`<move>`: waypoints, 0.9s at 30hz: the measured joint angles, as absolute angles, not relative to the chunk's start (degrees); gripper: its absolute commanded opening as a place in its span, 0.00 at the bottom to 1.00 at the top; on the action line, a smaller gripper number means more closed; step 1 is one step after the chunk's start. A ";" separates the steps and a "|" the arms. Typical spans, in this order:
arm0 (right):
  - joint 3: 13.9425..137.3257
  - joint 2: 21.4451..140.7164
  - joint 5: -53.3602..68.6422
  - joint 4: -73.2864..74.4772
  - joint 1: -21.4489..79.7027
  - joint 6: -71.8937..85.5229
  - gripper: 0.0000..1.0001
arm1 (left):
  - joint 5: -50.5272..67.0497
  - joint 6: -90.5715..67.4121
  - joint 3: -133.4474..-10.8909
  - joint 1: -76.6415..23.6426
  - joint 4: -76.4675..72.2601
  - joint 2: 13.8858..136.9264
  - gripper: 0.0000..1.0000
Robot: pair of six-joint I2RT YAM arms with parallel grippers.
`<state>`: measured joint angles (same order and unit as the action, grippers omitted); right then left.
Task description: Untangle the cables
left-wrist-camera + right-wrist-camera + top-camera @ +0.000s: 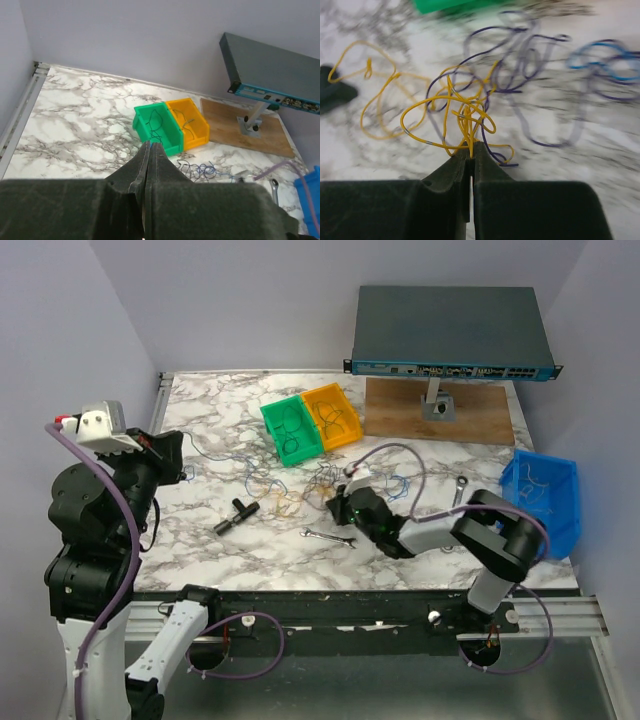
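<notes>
The cables lie as a loose tangle [290, 495] in the middle of the marble table [200, 530]. In the right wrist view, yellow loops [445, 105] cross dark purple ones [510, 60], with a blue loop [605, 65] off to the right. My right gripper [471, 149] [340, 495] is low over the tangle and shut on a strand of yellow cable. My left gripper [149, 146] [172, 455] is raised at the table's left side, its jaws pressed together. A bit of thin blue cable [149, 142] shows at its tip, and a thin strand [215, 453] trails toward the tangle.
Behind the tangle, a green bin [292, 428] and a yellow bin [335, 415] hold wire loops. A blue bin [545, 500] sits at the right edge. A network switch [450, 330] stands over a wooden board [440, 415]. Two wrenches [330, 536] [458, 490] and a black T-shaped piece [235, 515] lie nearby.
</notes>
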<state>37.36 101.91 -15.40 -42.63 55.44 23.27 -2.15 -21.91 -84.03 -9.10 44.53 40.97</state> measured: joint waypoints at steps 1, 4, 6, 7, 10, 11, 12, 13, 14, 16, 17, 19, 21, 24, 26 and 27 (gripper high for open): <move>35.42 99.02 -17.80 -40.80 53.82 25.54 0.01 | -3.31 -22.22 -83.31 -9.10 44.34 40.40 0.00; 32.12 90.67 -23.64 -33.95 48.73 31.83 0.02 | -4.91 -23.00 -81.19 -9.10 43.79 39.94 0.00; 31.73 85.80 -26.87 -28.67 45.54 34.61 0.45 | -4.01 -23.38 -78.96 -9.10 42.89 40.21 0.00; 31.73 83.37 -28.47 -25.87 44.69 35.55 0.63 | -3.11 -23.42 -78.08 -9.10 42.48 40.42 0.00; 31.73 77.82 -29.74 -19.68 44.49 36.42 0.87 | 1.56 -23.51 -75.77 -9.10 41.36 41.69 0.00; 31.73 76.29 -29.67 -17.82 44.53 36.03 0.89 | 3.84 -23.51 -75.33 -9.10 40.86 42.39 0.00; 31.75 74.89 -29.50 -16.21 44.56 35.64 0.90 | 4.95 -23.51 -75.16 -9.10 40.56 42.74 0.00; 31.77 73.19 -28.91 -14.13 44.56 34.85 0.90 | 6.81 -23.51 -75.07 -9.10 40.18 43.22 0.00; 31.79 72.90 -28.80 -13.72 44.56 34.74 0.90 | 8.67 -23.51 -75.07 -9.10 39.75 43.70 0.00; 32.34 71.57 -26.65 -11.38 44.56 33.17 0.90 | 11.44 -23.55 -75.07 -9.10 38.85 44.51 0.00; 32.80 71.13 -25.06 -10.52 44.53 32.16 0.90 | 12.51 -23.57 -75.07 -9.10 38.57 44.80 0.00; 33.69 70.37 -21.65 -9.96 44.56 30.11 0.90 | 14.55 -23.68 -75.07 -9.10 38.15 45.58 0.00; 34.70 69.45 -18.74 -9.91 44.58 28.21 0.90 | 16.58 -24.01 -75.07 -9.10 37.50 46.30 0.00; 36.29 68.10 -16.99 -9.91 44.66 25.82 0.90 | 19.03 -25.06 -75.07 -9.10 36.18 47.53 0.00; 37.01 67.22 -17.02 -9.91 44.66 24.58 0.90 | 20.82 -26.50 -74.89 -9.10 34.46 48.66 0.00; 37.15 66.76 -17.06 -9.91 44.66 24.05 0.90 | 22.11 -27.55 -74.74 -9.10 33.28 49.54 0.00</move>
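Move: The right hand, low over the table with yellow cable pinched, has the blue cable loop about 15 cm to its right, 4 cm ahead and 4 cm below. At that lower level, purple cable lies some 6 cm ahead and 1 cm right, the wrench 8 cm back, straight behind. The left hand holds a blue cable high up; the green box is about 26 cm ahead, 12 cm right, 43 cm below, the orange box 30 ahead, 23 right, equally low. Still pinching the yellow cable, the right hand pulls its bundle about 14 cm right and slightly forward while rising, towards the blue loop, turning nearly 30 degrees clockwise. Its fingers open wide and let go; it then climbs clear, drifting slightly back left. The left hand keeps its blue cable and swings about 8 cm right, 5 forward and down, turning clockwise towards the boxes. ##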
